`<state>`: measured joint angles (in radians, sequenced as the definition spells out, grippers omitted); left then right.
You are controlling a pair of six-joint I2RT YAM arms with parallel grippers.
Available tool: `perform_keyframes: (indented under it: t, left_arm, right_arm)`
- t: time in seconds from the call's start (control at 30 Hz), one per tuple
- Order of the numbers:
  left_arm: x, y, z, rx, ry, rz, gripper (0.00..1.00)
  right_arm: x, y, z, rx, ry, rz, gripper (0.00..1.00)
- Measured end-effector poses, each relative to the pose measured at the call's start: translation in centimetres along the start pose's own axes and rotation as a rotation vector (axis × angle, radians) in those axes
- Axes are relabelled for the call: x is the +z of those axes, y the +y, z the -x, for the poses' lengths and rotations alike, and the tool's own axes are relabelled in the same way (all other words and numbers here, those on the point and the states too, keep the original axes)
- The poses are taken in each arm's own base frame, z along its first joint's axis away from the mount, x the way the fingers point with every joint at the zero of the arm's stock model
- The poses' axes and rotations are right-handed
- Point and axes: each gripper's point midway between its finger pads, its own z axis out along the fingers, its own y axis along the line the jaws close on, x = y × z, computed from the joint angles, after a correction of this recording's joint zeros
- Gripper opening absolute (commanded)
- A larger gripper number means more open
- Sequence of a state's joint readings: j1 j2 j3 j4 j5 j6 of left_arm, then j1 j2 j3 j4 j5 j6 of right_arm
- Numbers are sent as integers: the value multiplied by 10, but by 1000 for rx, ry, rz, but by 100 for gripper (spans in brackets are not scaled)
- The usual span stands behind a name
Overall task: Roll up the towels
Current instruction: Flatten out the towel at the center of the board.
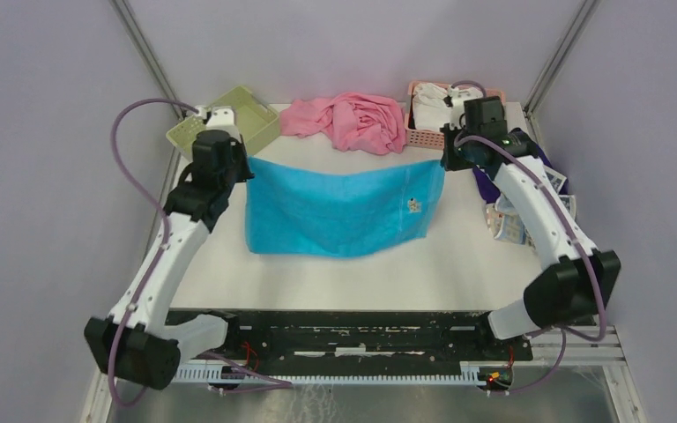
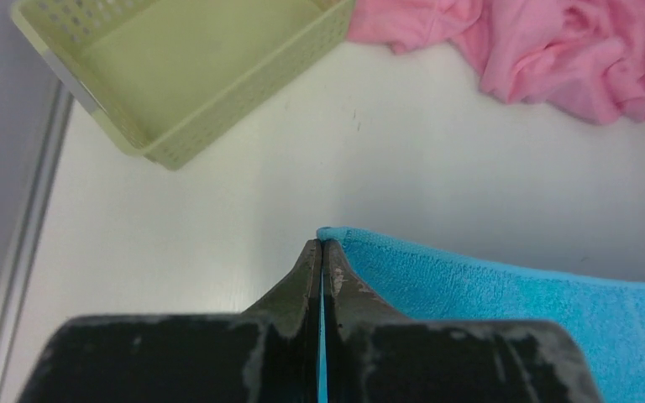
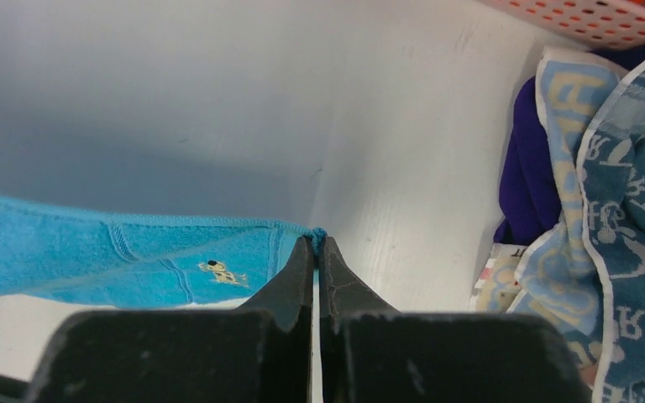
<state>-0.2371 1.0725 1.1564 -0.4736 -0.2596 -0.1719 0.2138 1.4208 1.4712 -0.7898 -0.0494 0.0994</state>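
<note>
A bright blue towel (image 1: 339,211) with a small embroidered animal hangs stretched between both arms above the table, its lower edge clear of the surface. My left gripper (image 2: 322,243) is shut on the towel's (image 2: 504,302) left top corner; blue cloth shows between the jaws. My right gripper (image 3: 317,239) is shut on the right top corner of the same towel (image 3: 117,260). More towels lie heaped at the right table edge: a printed blue and white one (image 3: 630,218) and a cream one with lettering (image 1: 511,225), partly hidden behind my right arm.
A green basket (image 1: 234,115) stands at the back left. A crumpled pink cloth (image 1: 357,119) lies at the back centre. A pink basket (image 1: 427,132) holding a white cloth (image 1: 427,106) is at the back right. A dark purple cloth (image 3: 529,168) lies under the printed towels.
</note>
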Motion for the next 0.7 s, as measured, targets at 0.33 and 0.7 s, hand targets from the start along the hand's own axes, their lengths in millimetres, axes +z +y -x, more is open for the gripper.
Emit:
perform_keyframes:
  t: [0.33, 0.7]
  left_arm:
    - [139, -13, -122, 41, 353, 74, 3]
    - [198, -19, -108, 50, 287, 44, 3]
  right_arm:
    - [138, -41, -38, -90, 203, -165, 1]
    - [178, -57, -16, -221, 121, -204, 1]
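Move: Each hand holds a far corner of the blue towel, high over the board. The left corner's laying spot is about 15 cm ahead, 2 right and 19 below the left hand, with the green basket 6 cm beyond that spot and 13 left. The right corner's spot lies 13 cm ahead, 2 right and 16 below the right hand; the pink basket is 12 cm beyond it, 6 right. Still pinching the towel's far corners, both hands swing down and forward, about 15 cm each, towards the board. ##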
